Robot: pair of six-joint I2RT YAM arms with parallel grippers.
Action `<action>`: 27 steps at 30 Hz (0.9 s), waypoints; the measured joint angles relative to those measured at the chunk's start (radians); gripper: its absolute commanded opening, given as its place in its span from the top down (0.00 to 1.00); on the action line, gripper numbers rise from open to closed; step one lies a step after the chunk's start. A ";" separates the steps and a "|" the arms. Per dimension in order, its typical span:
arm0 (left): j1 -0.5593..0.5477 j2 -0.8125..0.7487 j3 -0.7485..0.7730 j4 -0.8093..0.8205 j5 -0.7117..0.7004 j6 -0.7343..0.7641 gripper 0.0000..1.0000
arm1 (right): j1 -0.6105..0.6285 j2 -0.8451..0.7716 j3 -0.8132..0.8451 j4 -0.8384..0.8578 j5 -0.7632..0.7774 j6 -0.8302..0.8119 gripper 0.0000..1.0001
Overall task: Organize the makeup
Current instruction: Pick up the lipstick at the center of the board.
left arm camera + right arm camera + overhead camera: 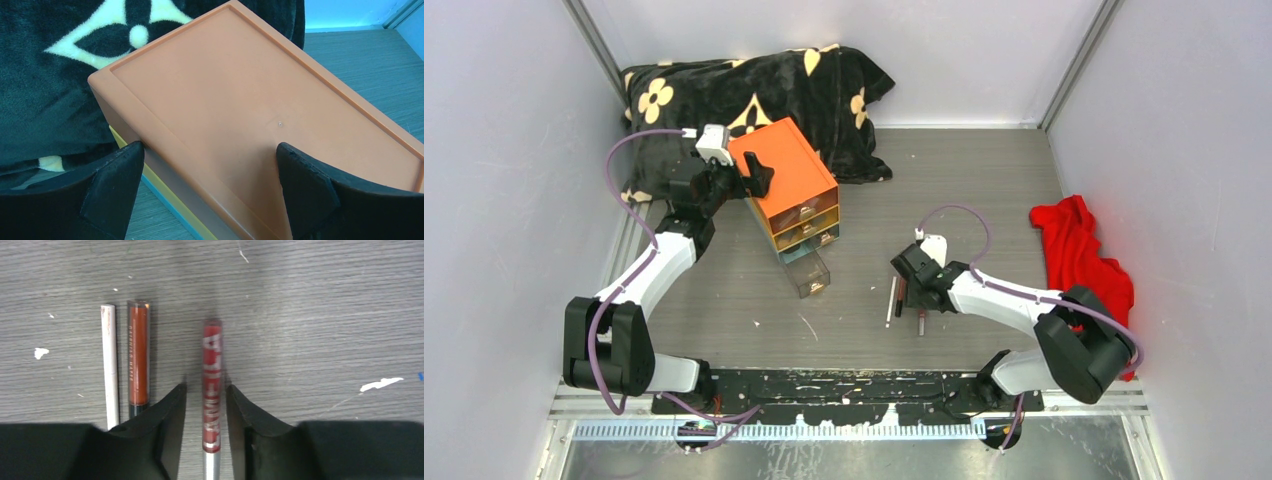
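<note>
Three pieces of makeup lie side by side on the grey table in the right wrist view: a thin white pencil (109,365), an orange-brown tube (138,355) and a red tube with silver lettering (211,380). My right gripper (206,395) is down at the table, one finger on each side of the red tube. A narrow gap shows on both sides, so it is open. From above, that gripper (912,297) sits just right of the white pencil (891,300). My left gripper (210,150) is open wide over the left edge of the orange box (240,100).
The orange box (784,170) has clear drawers, and one clear drawer (807,272) stands pulled out on the table in front of it. A black flowered blanket (724,90) lies behind the box. A red cloth (1079,250) lies at the right wall.
</note>
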 measured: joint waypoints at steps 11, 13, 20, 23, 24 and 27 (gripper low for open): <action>0.000 0.001 -0.001 0.001 0.001 0.000 0.00 | 0.000 0.013 0.000 0.043 -0.009 -0.013 0.97; 0.000 0.001 -0.001 0.001 0.001 0.000 0.00 | 0.000 0.009 -0.003 0.045 -0.008 -0.014 0.99; 0.000 -0.002 -0.001 0.001 0.000 0.000 0.00 | 0.000 -0.043 -0.011 -0.026 -0.013 -0.030 0.99; 0.000 -0.002 -0.001 0.001 0.000 0.000 0.00 | 0.000 -0.077 0.032 -0.099 -0.022 -0.054 0.99; 0.000 -0.002 -0.001 0.000 0.000 0.000 0.00 | 0.000 -0.084 0.055 -0.117 -0.028 -0.063 0.99; 0.000 -0.003 -0.001 0.000 0.000 -0.001 0.00 | 0.003 -0.098 0.160 -0.150 -0.061 -0.099 0.99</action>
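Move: The red lipstick lies directly under and between the right hand's open pads, its middle about 1 cm below the hand point. Its neighbours lie at the same level: the dark red tube about 5 cm to the hand's left and 2 cm farther out, the white pen roughly 7 cm left and 1 cm out. From the left hand the lipstick is some 32 cm to the right, 24 cm back and 22 cm down. The red lipstick is pinched from both sides as the right fingers close from about half open and stop short of shut, the hand staying low and shifting only a centimetre or so. Still gripping, the hand then lifts it about 6 cm off the board, drifting some 2 cm left towards the dark red tube, with a slight counter-clockwise turn. ##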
